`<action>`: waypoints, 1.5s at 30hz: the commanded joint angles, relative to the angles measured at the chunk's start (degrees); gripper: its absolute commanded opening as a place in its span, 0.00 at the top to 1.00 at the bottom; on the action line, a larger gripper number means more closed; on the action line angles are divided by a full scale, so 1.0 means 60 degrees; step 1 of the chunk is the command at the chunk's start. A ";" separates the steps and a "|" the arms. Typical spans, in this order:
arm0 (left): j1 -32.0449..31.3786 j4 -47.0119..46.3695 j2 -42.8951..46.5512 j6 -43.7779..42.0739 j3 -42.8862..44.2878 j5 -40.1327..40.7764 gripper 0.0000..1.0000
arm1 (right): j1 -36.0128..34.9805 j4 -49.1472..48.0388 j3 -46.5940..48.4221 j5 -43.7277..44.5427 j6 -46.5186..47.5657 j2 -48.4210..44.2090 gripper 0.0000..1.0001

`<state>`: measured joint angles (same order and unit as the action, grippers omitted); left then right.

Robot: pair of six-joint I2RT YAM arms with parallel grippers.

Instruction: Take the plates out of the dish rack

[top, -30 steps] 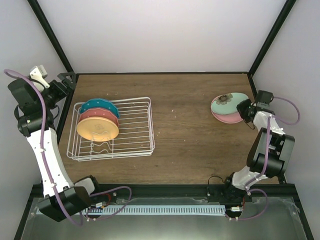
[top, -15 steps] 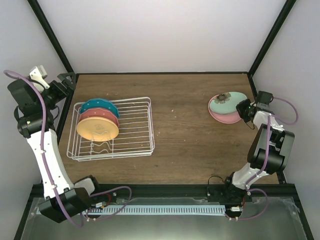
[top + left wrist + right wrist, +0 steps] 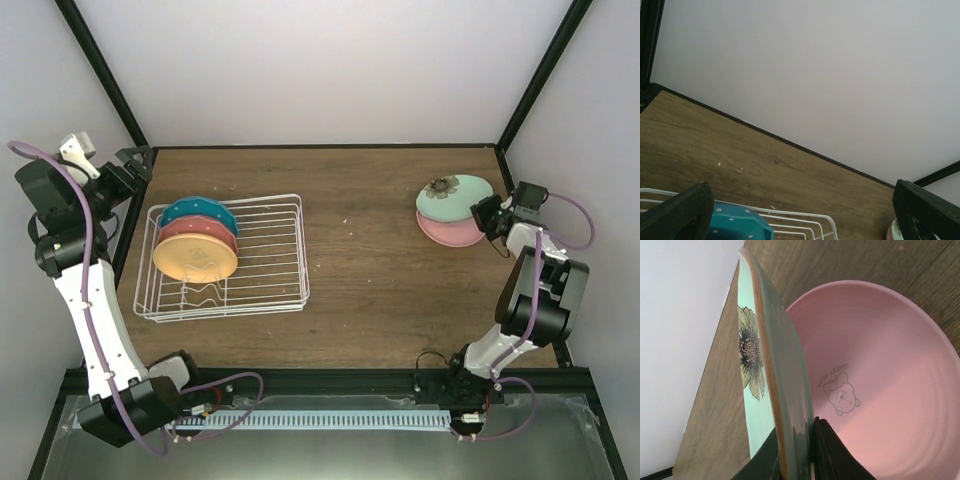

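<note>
The white wire dish rack (image 3: 262, 262) stands at the left of the table with three plates upright in it: teal-blue dotted (image 3: 200, 212), salmon-red (image 3: 198, 233) and orange-yellow (image 3: 195, 258). At the right, my right gripper (image 3: 490, 215) is shut on the rim of the mint green flower plate (image 3: 455, 197), holding it tilted over the pink plate (image 3: 450, 233) lying on the table. The right wrist view shows the mint plate (image 3: 760, 365) clamped on edge in my right gripper (image 3: 797, 450), the pink plate (image 3: 880, 380) behind. My left gripper (image 3: 128, 165) hangs open, raised behind the rack's far left corner.
Black frame posts and pale walls close in the table on the left, back and right. In the left wrist view the rack's wire corner (image 3: 805, 231) and the teal plate (image 3: 740, 225) sit at the bottom edge, with brown tabletop (image 3: 765, 165) beyond.
My right gripper has carried the mint green plate a little toward the back and left over the pink plate. The left arm has not moved.
</note>
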<state>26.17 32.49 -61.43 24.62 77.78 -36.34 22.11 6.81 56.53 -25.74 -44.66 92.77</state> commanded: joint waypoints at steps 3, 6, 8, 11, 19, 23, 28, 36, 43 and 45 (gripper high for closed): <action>0.0004 0.0094 0.0218 -0.0163 -0.0151 -0.0169 0.00 | 0.0139 -0.1092 0.0099 -0.0698 -0.0045 0.0368 0.99; 0.0007 0.0065 0.0227 -0.0149 -0.0202 -0.0171 0.00 | 0.0139 -0.1141 0.0140 -0.0753 0.0012 0.0558 0.99; 0.0014 0.0055 0.0246 -0.0136 -0.0244 -0.0181 0.00 | 0.0142 -0.1187 0.0168 -0.0753 0.0031 0.0658 0.99; 0.0005 0.0058 0.0255 -0.0121 -0.0298 -0.0200 0.00 | 0.0139 -0.1134 0.0252 -0.0750 0.0107 0.0812 0.89; 0.0004 -0.0023 0.0259 -0.0025 -0.0412 -0.0228 0.00 | 0.0139 -0.0709 0.0304 -0.0475 0.0452 0.0810 0.49; 0.0006 -0.0173 0.0232 0.0109 -0.0520 -0.0270 0.00 | 0.0139 -0.0314 0.0374 -0.0221 0.0733 0.0701 0.43; 0.0006 -0.0324 0.0190 0.0203 -0.0624 -0.0344 0.00 | 0.0139 0.0861 0.0931 0.0230 0.1321 0.0778 0.41; 0.0009 -0.0401 0.0202 0.0140 -0.0777 -0.0411 0.00 | 0.0124 0.2523 0.1793 0.0999 0.2355 0.0985 0.40; -0.0001 -0.0545 0.0162 0.0170 -0.0865 -0.0513 0.00 | 0.0102 0.3271 0.1945 0.0826 0.2955 0.1767 0.40; -0.0004 -0.0548 0.0131 0.0160 -0.0836 -0.0521 0.00 | 0.0066 0.3278 0.1849 0.0868 0.2998 0.1852 0.40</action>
<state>26.15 31.03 -60.73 25.34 72.88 -38.20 22.41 24.16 66.83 -20.56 -29.23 102.76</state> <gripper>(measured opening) 0.998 0.601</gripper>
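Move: The green plate is already held by its right-hand rim in the right fingers, its middle about 6 cm left of that hand, 4 cm ahead and 3 cm lower. The pink plate it is going onto lies flat on the table, its middle some 7 cm left, 2 cm ahead and 8 cm below. From the idle left hand, the pink plate is roughly 70 cm to the right, 12 cm ahead and 36 cm down. The green plate, still pinched and tilted, is lowered about 3 cm by the right hand onto the pink plate, then let go as the fingers part to a bit over half open. The open hand eases a little to the right and slightly up, then dips about 3 cm again at the plate's right rim, the wrist tipping down some 15 degrees. The left hand sinks 2 to 3 cm, empty and away from the rack. ##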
